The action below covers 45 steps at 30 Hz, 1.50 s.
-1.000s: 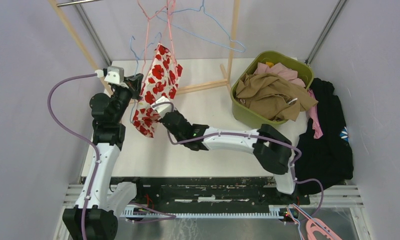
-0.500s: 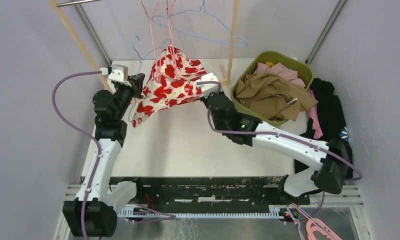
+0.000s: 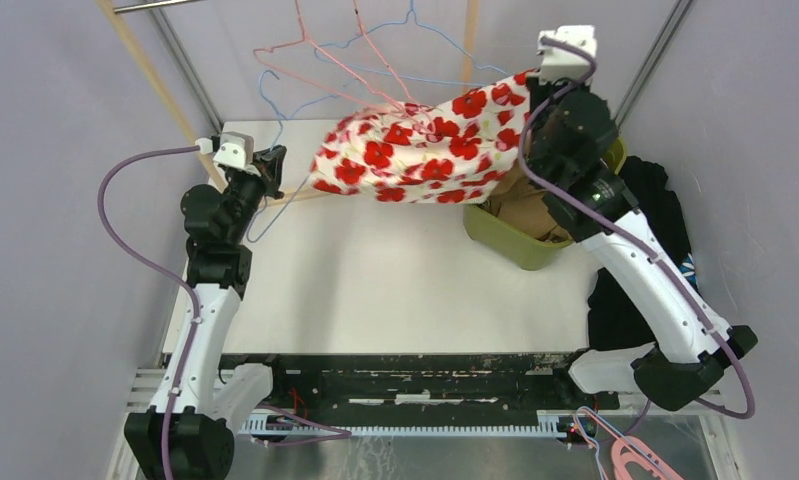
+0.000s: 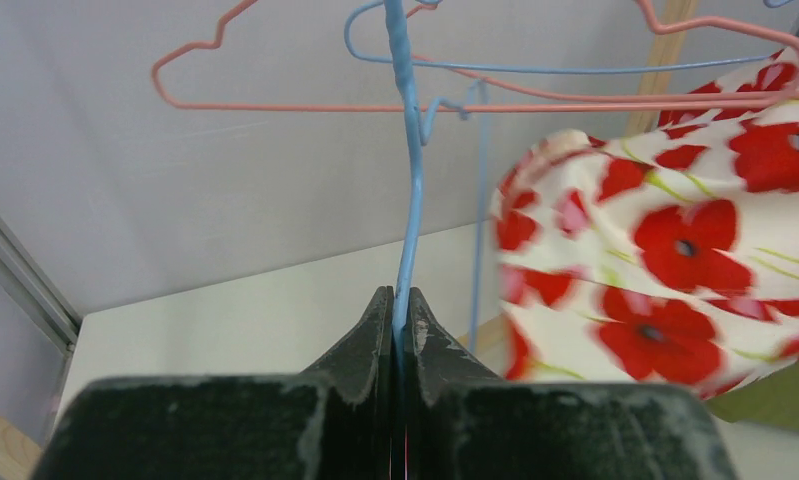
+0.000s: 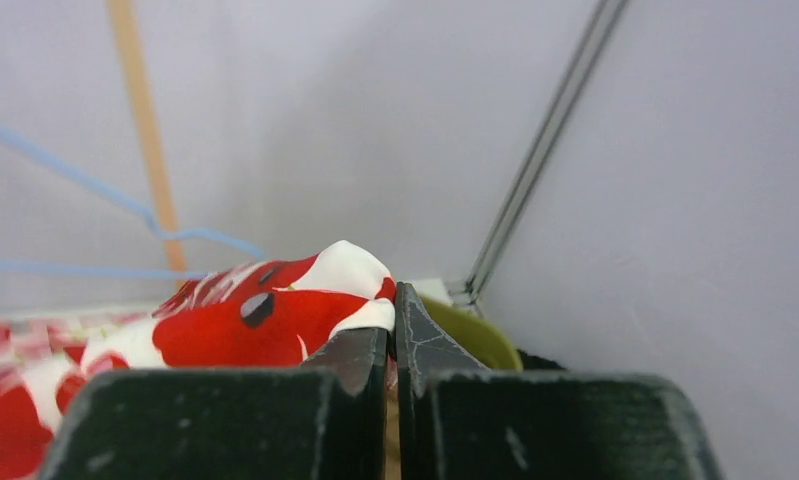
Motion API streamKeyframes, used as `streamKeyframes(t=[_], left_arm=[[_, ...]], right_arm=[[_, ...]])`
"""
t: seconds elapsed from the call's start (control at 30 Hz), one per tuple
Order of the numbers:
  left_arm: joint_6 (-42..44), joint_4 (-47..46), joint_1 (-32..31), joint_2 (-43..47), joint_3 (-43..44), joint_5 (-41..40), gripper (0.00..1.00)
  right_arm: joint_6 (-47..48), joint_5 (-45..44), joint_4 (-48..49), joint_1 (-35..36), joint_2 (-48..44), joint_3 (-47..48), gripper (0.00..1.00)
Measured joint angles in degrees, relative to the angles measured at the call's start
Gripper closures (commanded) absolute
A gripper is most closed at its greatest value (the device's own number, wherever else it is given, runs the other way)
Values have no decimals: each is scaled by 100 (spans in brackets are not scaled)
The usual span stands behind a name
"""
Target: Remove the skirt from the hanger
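The skirt (image 3: 425,160), white with red poppies, hangs stretched out in the air from the table's middle to above the green bin. My right gripper (image 3: 530,92) is raised at the far right and shut on one corner of it (image 5: 265,310). A pink wire hanger (image 3: 320,48) slants down into the skirt's upper left edge; I cannot tell whether it still hooks the cloth. My left gripper (image 3: 272,172) is shut on the thin shoulder wire of a blue hanger (image 4: 407,200), with the skirt (image 4: 675,230) just to its right and apart from it.
A green bin (image 3: 495,238) of brown and pink clothes sits under the right gripper. A black garment pile (image 3: 665,285) lies at the right edge. Wooden rack legs (image 3: 155,90) stand behind the left arm. Another blue hanger (image 3: 415,22) hangs overhead. Pink hangers (image 3: 635,460) lie near right.
The right gripper has swung from beside the left arm up to the far right, pulling the skirt out sideways. The hangers have swung with it. The left gripper has stayed put.
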State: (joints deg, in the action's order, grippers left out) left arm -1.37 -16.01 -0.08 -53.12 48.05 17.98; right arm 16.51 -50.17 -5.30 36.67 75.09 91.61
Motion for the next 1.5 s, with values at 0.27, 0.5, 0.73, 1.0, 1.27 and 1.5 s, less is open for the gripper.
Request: streamKeyframes(t=[0.27, 0.5, 0.73, 1.0, 1.27, 1.5], left_arm=[[179, 39, 0, 247, 0, -140, 97], [208, 142, 0, 358, 0, -142, 97], [210, 260, 0, 457, -22, -142, 97], [293, 282, 0, 415, -22, -144, 97], [400, 354, 0, 260, -22, -146, 97], [459, 354, 0, -2, 11, -146, 97]], right_arm=[[662, 57, 323, -662, 378, 1274, 99], [1060, 199, 485, -1250, 776, 1814, 99], [903, 476, 442, -1921, 1530, 2898, 99], [203, 809, 289, -2238, 2496, 4448, 99], [-835, 1130, 92, -2802, 3309, 5071, 99], [-1899, 1843, -730, -3045, 4116, 5014, 99]])
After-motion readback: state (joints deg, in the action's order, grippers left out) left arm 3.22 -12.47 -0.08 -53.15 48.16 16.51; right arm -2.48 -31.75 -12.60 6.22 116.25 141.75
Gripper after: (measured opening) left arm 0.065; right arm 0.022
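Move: The right hand already holds the red-flowered skirt, which trails out to its left. The green basket's middle is about 3 cm ahead, 6 cm to the right and 27 cm below it. The pink hanger's near end is some 21 cm to its left, 2 cm ahead and about level, and the rack's right post rises roughly 18 cm ahead and 8 cm left. From the left hand, shut on a blue hanger, the basket lies about 4 cm ahead, 51 cm right and 13 cm lower. Keeping its pinch on the skirt, the right hand first carries the cloth up and to the right, some 15 cm up and 12 cm across, away from the pink hanger, tipping its fingers upward and swinging a little clockwise. It then drives forward and down over the basket's far right side, levelling and rolling its left side up, to finish about 20 cm farther out, while the left hand keeps its hold on the blue hanger with only slight shifts. ##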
